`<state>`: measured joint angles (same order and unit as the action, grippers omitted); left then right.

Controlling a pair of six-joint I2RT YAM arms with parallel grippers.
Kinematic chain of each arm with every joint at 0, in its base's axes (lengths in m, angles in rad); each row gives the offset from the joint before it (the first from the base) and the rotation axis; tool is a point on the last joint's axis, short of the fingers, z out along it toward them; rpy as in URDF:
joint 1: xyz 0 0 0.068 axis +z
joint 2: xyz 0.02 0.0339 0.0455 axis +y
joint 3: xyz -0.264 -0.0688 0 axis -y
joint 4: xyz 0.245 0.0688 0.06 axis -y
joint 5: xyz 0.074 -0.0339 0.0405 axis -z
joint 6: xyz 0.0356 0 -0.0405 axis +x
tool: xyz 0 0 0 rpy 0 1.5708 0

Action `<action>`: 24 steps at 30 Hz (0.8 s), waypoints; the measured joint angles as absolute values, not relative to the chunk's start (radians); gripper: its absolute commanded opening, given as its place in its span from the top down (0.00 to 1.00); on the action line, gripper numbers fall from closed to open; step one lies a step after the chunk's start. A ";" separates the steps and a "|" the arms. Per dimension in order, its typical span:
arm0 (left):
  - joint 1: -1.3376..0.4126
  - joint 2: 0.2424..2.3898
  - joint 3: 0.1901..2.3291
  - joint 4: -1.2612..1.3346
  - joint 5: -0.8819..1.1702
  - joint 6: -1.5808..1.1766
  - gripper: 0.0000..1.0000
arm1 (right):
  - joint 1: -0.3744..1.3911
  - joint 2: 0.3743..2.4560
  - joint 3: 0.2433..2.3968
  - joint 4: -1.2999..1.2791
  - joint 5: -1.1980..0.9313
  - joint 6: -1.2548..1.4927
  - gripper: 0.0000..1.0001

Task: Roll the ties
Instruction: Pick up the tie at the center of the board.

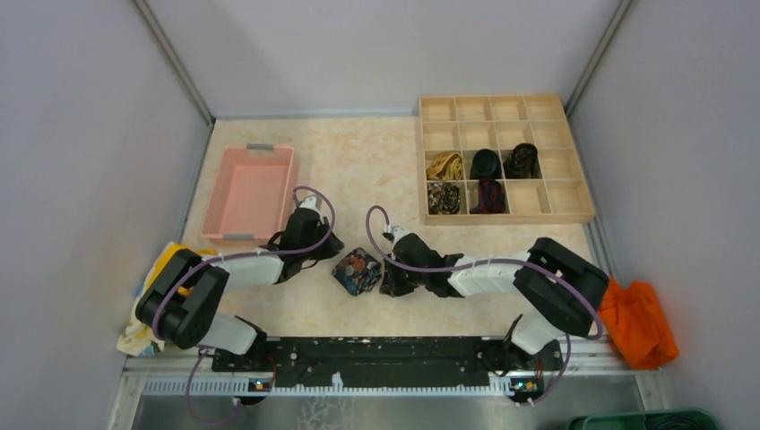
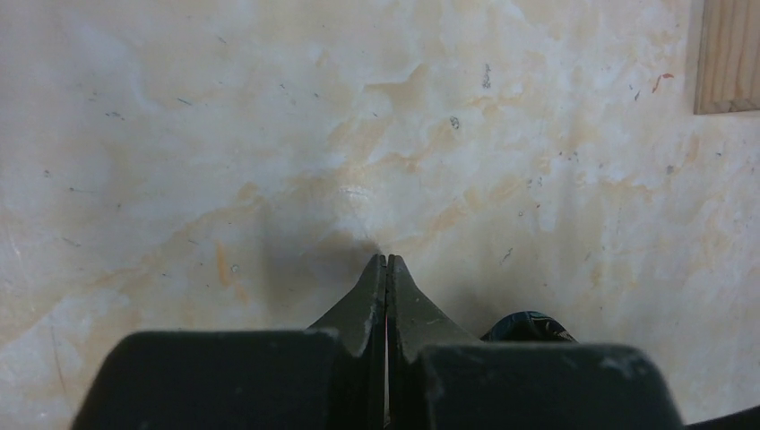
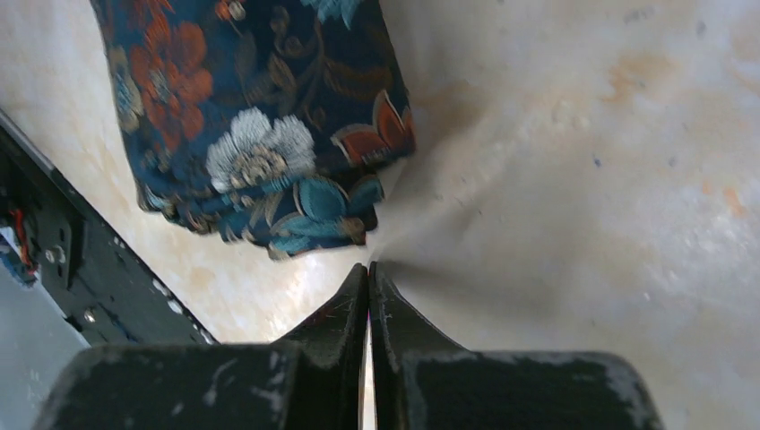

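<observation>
A dark floral tie (image 1: 358,270) lies as a small coil on the table between my two grippers. In the right wrist view the floral tie (image 3: 260,116) sits just beyond and left of my right gripper (image 3: 368,267), which is shut and empty. My left gripper (image 2: 386,260) is shut and empty over bare table; a sliver of the tie (image 2: 529,324) shows beside its right finger. In the top view the left gripper (image 1: 333,242) is left of the coil and the right gripper (image 1: 384,279) is right of it. Several rolled ties, among them gold (image 1: 444,167) and black (image 1: 486,163), sit in box compartments.
A wooden divided box (image 1: 574,143) stands at the back right, its corner (image 2: 728,54) in the left wrist view. A pink tray (image 1: 249,191) is at the back left. An orange cloth (image 1: 638,322) lies far right, a yellow cloth (image 1: 152,287) far left. A black rail (image 1: 385,349) runs along the near edge.
</observation>
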<state>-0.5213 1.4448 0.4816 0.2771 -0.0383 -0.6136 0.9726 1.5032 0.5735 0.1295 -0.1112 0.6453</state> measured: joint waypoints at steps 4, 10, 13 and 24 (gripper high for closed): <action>-0.530 1.442 0.443 0.332 -0.011 -0.635 1.00 | 0.973 1.564 0.609 0.187 -0.122 0.654 1.00; -0.588 1.388 0.360 0.393 0.001 -0.680 1.00 | 0.973 1.644 0.691 0.191 -0.130 0.646 1.00; -0.644 1.365 0.340 0.390 -0.008 -0.705 1.00 | 0.973 1.681 0.743 0.175 -0.129 0.631 1.00; -0.747 1.260 0.345 0.202 -0.206 -0.778 1.00 | 0.973 1.703 0.807 0.083 -0.120 0.572 0.96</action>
<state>-0.7467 1.2602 0.3450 0.2024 -0.2058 -0.7780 0.9730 1.7027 0.8070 0.0834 -0.1196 0.5724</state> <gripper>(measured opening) 0.005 0.007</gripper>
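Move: Just beyond and left of the right fingertips lies the folded floral tie, its middle about 4 cm ahead and 6 cm to the left, at roughly tip height. From the left fingertips it lies some 6 cm back and 3 cm to the right. The pink tray's middle is about 12 cm ahead and 20 cm left of the left hand; the patterned tie in the wooden box is about 21 cm ahead and 14 cm right of the right hand. Closing in on the folded tie from both sides, both grippers stay shut and low over the board. The right hand goes about 5 cm left and 3 cm forward until its tips come against the tie's right side, then all but stops; the left draws back some 6 cm along the tie's left side, veering right against it, then easing back left by 2 cm. ##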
